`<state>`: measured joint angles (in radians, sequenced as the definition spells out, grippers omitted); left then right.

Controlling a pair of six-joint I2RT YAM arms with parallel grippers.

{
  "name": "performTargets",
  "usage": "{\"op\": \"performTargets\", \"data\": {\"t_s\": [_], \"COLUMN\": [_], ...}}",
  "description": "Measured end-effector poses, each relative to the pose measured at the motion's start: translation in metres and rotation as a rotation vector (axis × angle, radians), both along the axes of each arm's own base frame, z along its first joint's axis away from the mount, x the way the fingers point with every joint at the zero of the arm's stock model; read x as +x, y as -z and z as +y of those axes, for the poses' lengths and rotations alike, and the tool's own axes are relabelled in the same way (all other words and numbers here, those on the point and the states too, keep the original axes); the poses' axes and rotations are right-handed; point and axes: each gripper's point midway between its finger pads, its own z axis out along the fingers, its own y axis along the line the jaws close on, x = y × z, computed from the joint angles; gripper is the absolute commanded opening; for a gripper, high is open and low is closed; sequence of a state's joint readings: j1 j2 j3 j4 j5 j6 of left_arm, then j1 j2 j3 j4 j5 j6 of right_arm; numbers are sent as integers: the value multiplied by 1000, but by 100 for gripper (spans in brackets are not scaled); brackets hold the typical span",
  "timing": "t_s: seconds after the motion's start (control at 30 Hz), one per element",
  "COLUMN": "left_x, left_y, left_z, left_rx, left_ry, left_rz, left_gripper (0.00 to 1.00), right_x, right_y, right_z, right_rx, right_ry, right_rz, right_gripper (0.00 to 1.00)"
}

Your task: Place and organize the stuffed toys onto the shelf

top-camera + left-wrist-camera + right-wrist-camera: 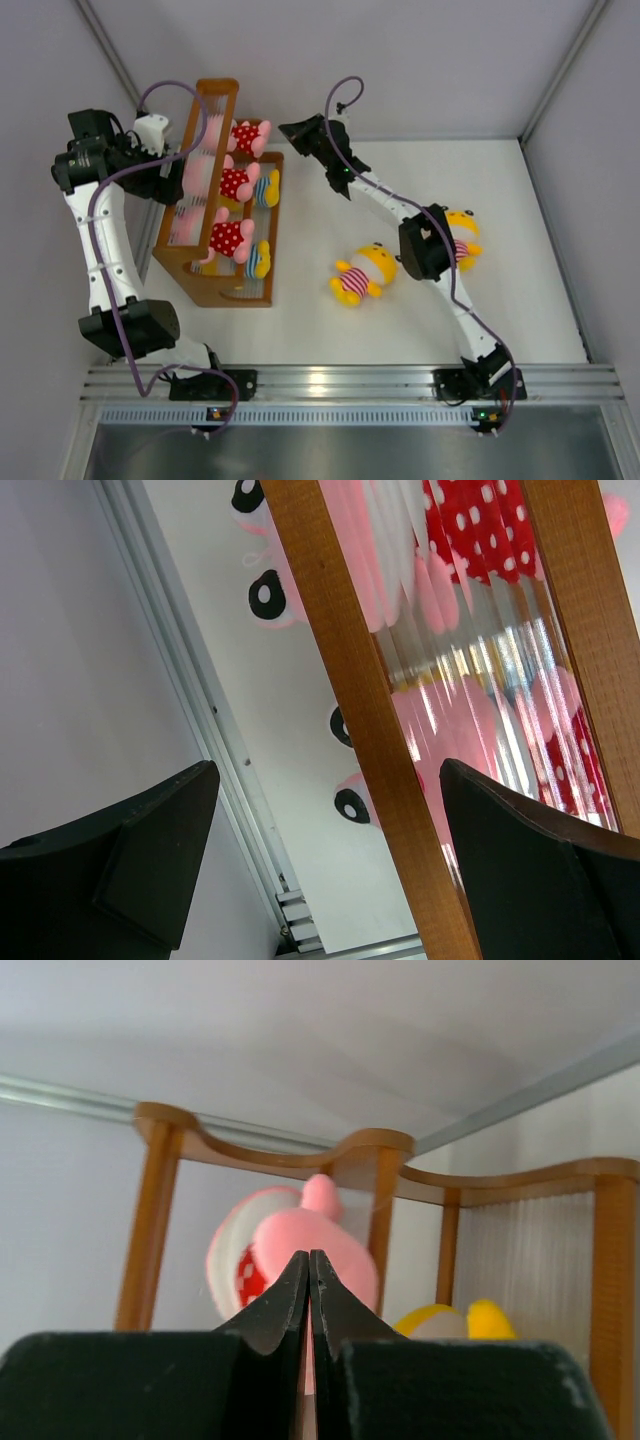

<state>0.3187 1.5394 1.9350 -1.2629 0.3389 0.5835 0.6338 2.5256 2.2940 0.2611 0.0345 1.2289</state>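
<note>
The brown stepped shelf (pixel 222 285) stands at the left. On it lie three pink-headed stuffed toys in red dotted outfits (pixel 232 238) and two yellow-headed ones in blue stripes (pixel 265 188). Two more yellow-headed toys lie on the table: one in pink stripes (pixel 365 273), the other (pixel 465 222) half hidden under the right arm. My right gripper (pixel 292 130) hovers by the shelf's far right end, shut and empty, its tips (pixel 309 1256) in front of a pink toy (pixel 350 1255). My left gripper (pixel 330 810) is open at the shelf's left side, a wooden rail (pixel 365 670) running between its fingers.
Grey walls close in the white table on the left, back and right. An aluminium rail (pixel 350 382) runs along the near edge by the arm bases. The right arm's forearm (pixel 425 240) stretches diagonally over the table's middle right.
</note>
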Motion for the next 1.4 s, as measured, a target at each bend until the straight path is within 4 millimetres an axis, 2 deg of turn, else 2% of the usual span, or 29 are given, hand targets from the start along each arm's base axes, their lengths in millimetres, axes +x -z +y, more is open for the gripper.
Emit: {"op": "performTargets", "data": {"t_s": [0.13,0.23,0.37,0.73,0.93,1.0,1.1,1.13,1.2,1.23,1.33,1.4], "left_x": [0,0,0,0,0,0,0,0,-1,-1,-2,-2], "left_y": [0,0,0,0,0,0,0,0,0,0,-1,-1], "left_z": [0,0,0,0,0,0,0,0,0,0,0,0], "left_rx": [0,0,0,0,-2,-2,-1,0,1,1,4,6], "left_ry": [0,0,0,0,1,2,1,1,0,0,-2,-3], "left_rz": [0,0,0,0,-1,-1,-2,-2,-3,-4,-6,-7], "left_gripper": [98,98,98,98,98,98,98,98,98,98,98,98], "right_x": [7,11,11,-13,-24,-25,-24,-23,-20,-19,-23,-27], "right_y": [39,53,50,31,30,30,32,32,43,47,60,54], "right_z": [3,10,23,58,69,71,69,68,60,55,33,13], "right_rx": [16,37,78,130,127,124,112,102,55,23,-97,-174], "right_ry": [12,13,1,-49,-71,-74,-77,-75,-69,-64,-52,-36], "right_rz": [79,106,91,42,31,29,23,19,31,38,79,85], "right_gripper": [0,0,0,0,0,5,20,30,42,50,60,64]}}
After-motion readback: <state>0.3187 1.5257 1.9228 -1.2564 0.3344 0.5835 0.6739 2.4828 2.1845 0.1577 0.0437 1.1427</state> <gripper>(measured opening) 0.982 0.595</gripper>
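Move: The pink toy in the shelf's far bin lies about 10 cm left of the closed right gripper, almost level fore and aft and some 3 cm lower. The next pink toy is at a similar height, about 10 cm left and 14 cm back of the gripper. The blue-striped yellow toy is roughly 5 cm left, 11 cm back and 14 cm below. From the left gripper, the far pink toy lies about 14 cm ahead, 12 cm right and 8 cm below. Lower the shut right gripper about 5 cm, then sweep it left and somewhat back, rising slightly, nudging the far pink toy by its feet deeper into the shelf. After some 7 cm of leftward reach, withdraw about 6 cm to the right while sinking a little, and open the fingers to just over half. ##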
